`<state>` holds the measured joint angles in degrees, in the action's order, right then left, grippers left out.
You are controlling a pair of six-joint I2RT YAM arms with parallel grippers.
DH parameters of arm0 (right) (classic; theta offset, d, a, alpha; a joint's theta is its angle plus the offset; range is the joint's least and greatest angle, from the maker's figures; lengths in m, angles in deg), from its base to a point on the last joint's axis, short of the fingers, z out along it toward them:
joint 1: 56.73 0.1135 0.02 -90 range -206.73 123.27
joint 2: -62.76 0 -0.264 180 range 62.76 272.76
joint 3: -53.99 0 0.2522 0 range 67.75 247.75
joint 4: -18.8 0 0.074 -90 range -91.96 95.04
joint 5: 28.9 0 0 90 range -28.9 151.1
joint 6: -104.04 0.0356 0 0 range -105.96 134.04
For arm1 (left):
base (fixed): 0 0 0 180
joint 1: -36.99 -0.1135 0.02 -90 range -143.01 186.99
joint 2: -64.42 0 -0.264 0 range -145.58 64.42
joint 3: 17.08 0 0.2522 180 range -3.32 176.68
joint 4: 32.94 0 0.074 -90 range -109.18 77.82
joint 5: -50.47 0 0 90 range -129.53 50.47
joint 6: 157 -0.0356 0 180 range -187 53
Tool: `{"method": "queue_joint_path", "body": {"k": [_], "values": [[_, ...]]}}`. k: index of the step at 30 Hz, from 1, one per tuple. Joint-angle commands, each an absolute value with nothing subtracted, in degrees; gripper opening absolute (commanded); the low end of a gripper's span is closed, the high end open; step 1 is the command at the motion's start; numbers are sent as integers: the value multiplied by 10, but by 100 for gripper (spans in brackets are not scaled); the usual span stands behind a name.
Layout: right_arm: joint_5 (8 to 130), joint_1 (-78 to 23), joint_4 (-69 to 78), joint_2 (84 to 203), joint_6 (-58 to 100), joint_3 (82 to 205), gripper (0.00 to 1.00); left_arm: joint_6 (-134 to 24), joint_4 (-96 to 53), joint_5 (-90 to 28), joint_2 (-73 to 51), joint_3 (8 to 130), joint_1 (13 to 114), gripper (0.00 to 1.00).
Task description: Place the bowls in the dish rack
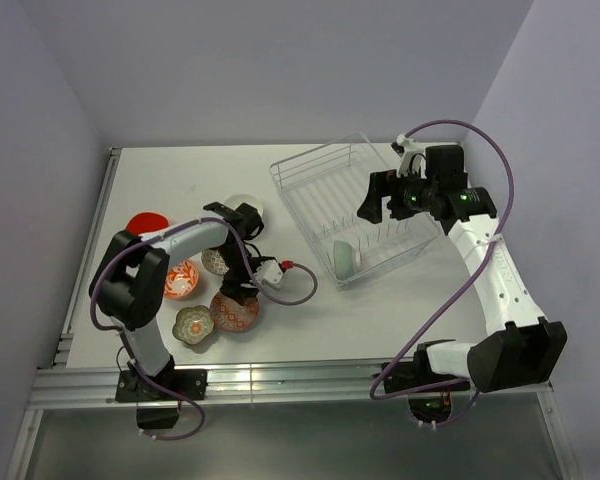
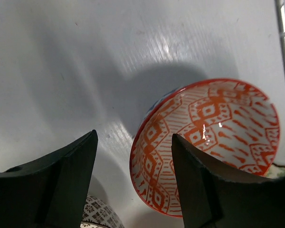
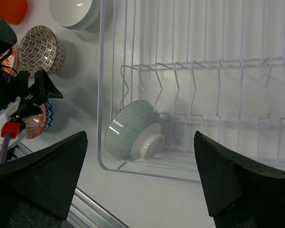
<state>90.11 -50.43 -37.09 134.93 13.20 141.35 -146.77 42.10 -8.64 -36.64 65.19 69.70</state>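
The clear dish rack [image 1: 325,185] holds one pale teal bowl [image 1: 343,258] on its side at its near end [image 3: 133,135]. My right gripper [image 1: 378,203] hangs open above that end of the rack [image 3: 111,95], with nothing between its fingers. Left of the rack sit the other bowls: white [image 1: 246,205], orange-red [image 1: 145,222], orange-white patterned [image 1: 180,280], grey-patterned [image 1: 216,262], olive flower-shaped [image 1: 193,325] and red-pink patterned [image 1: 234,312]. My left gripper [image 2: 134,134] is open astride the rim of the red-pink patterned bowl [image 2: 228,123], with one finger [image 2: 204,190] over its inside.
A metal rail [image 1: 280,380] runs along the table's near edge. Purple cables [image 1: 300,290] loop beside the left wrist and over the right arm. Walls close in the back and both sides of the table.
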Motion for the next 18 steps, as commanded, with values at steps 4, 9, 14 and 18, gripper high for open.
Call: {"method": "queue_joint_path", "body": {"k": [4,9,14,18], "values": [[905,-513,-391,1326,111,1425,100,-1542,427,-163,-381,652,707,61],[911,-522,-394,1329,110,1424,100,-1557,418,-164,-374,649,719,50],[923,-537,-387,1338,116,1425,100,-1543,435,-127,-375,675,723,35],[935,-544,-387,1347,121,1430,100,-1541,437,-138,-382,674,729,13]]}}
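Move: The red-and-orange patterned bowl has its middle about 4 cm back and 2 cm left of the left hand, some 2 cm lower, so its forward-right rim already lies between the open fingers. The checkered bowl sits roughly 9 cm ahead and 5 cm left of that hand; the flower-shaped bowl some 8 cm back and 13 cm left. From the right hand, the patterned bowl is about 35 cm left, 14 cm back and 23 cm below. The patterned bowl's rim is pinched by the left hand, one finger inside the bowl and one outside. The hand first settles about 1.5 cm down while easing as much forward and left, then creeps back and slightly up as the wide-open fingers close nearly shut, the wrist turning some 10 degrees clockwise. ##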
